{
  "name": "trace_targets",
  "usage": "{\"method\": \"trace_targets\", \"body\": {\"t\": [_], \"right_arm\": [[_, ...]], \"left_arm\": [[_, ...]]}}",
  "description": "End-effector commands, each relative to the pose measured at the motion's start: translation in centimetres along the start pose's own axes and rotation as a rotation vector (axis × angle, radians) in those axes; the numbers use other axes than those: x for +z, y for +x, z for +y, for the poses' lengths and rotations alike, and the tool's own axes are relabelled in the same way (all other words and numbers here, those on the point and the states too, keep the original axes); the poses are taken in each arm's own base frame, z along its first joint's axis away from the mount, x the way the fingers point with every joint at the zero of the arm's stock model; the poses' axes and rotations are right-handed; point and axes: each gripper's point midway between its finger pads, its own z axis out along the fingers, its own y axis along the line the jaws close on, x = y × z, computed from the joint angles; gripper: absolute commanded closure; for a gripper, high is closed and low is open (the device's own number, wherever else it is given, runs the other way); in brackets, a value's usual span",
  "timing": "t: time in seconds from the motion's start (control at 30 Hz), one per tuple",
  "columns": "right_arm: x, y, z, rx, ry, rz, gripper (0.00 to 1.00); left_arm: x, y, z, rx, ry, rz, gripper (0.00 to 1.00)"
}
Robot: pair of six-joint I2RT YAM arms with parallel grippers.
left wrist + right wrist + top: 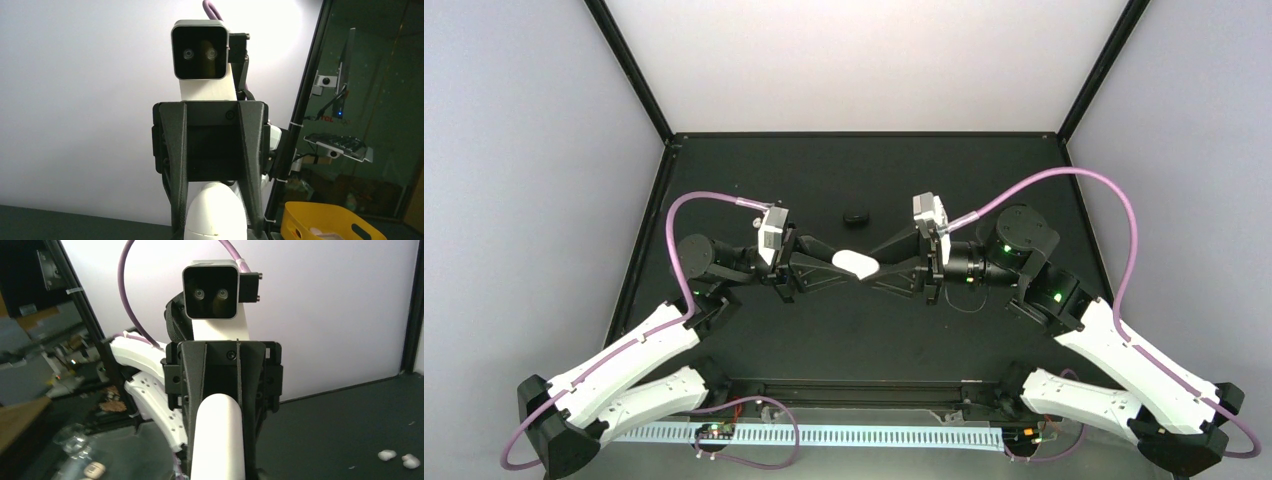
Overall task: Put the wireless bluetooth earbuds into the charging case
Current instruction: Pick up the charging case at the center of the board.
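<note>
The charging case, a smooth white oval pebble, hangs above the middle of the black table between the two grippers, which meet tip to tip. My left gripper is shut on its left end. In the left wrist view the case shows a seam near the bottom, and the right gripper's fingers flank it. Whether the right gripper still presses on it is unclear. In the right wrist view the case fills the foreground. Two tiny white earbuds lie together on the table.
A small black oval object lies on the table just beyond the grippers. Black frame posts rise at the back corners. A yellow bin stands outside the enclosure.
</note>
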Motion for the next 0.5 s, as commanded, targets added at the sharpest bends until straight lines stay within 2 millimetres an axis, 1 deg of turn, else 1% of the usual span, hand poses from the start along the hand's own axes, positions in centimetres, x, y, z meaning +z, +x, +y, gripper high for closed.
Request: {"method": "trace_targets", "body": {"t": [0.0, 0.1, 0.2, 0.27, 0.3, 0.4, 0.47], "right_arm": [[-0.6, -1.0, 0.8, -0.03, -0.014, -0.017, 0.51], [-1.2, -1.9, 0.8, -0.056, 0.025, -0.027, 0.34], [-2.4, -3.6, 0.6, -0.109, 0.107, -0.05, 0.27], [-3.0, -4.7, 0.2, -0.132, 0.165, -0.049, 0.26], [-3.0, -4.9, -0.1, -0.139, 0.187, -0.032, 0.26], [-2.6, -5.0, -1.1, -0.146, 0.236, 0.053, 0.26], [-2.4, -4.9, -1.3, -0.158, 0.246, 0.097, 0.26]], "left_arm": [[0.0, -1.6, -1.1, 0.056, 0.02, -0.037, 0.98], [-0.3, -1.8, -1.0, 0.064, -0.001, -0.057, 0.98], [-0.9, -2.2, -0.8, 0.078, -0.043, -0.106, 0.99], [-1.5, -2.7, -0.6, 0.095, -0.071, -0.15, 0.98], [-1.7, -2.8, -0.6, 0.106, -0.08, -0.17, 0.98], [-2.1, -3.0, -0.2, 0.121, -0.112, -0.207, 0.98], [-2.2, -3.0, 0.3, 0.123, -0.139, -0.216, 0.98]]}}
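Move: The white charging case is in mid-air between the hands, its middle about 2 cm to the right of the left hand's grip point and 2 cm to the left of the right hand's, level with both. On the table roughly 42 cm below lie a black case, about 27 cm ahead of the left hand and 1 cm to its right, and the two white earbuds, also about 27 cm ahead of that hand but some 18 cm to its left. Upward first and foremost, about 6.5 cm, and some 3 cm to the right, the right hand backs away from the charging case, its already parting fingers spreading wide and its wrist turning roughly 10 degrees clockwise. The left hand keeps its pinch on the case and carries it about 2 cm left, swinging its fingertips slightly forward and up. ##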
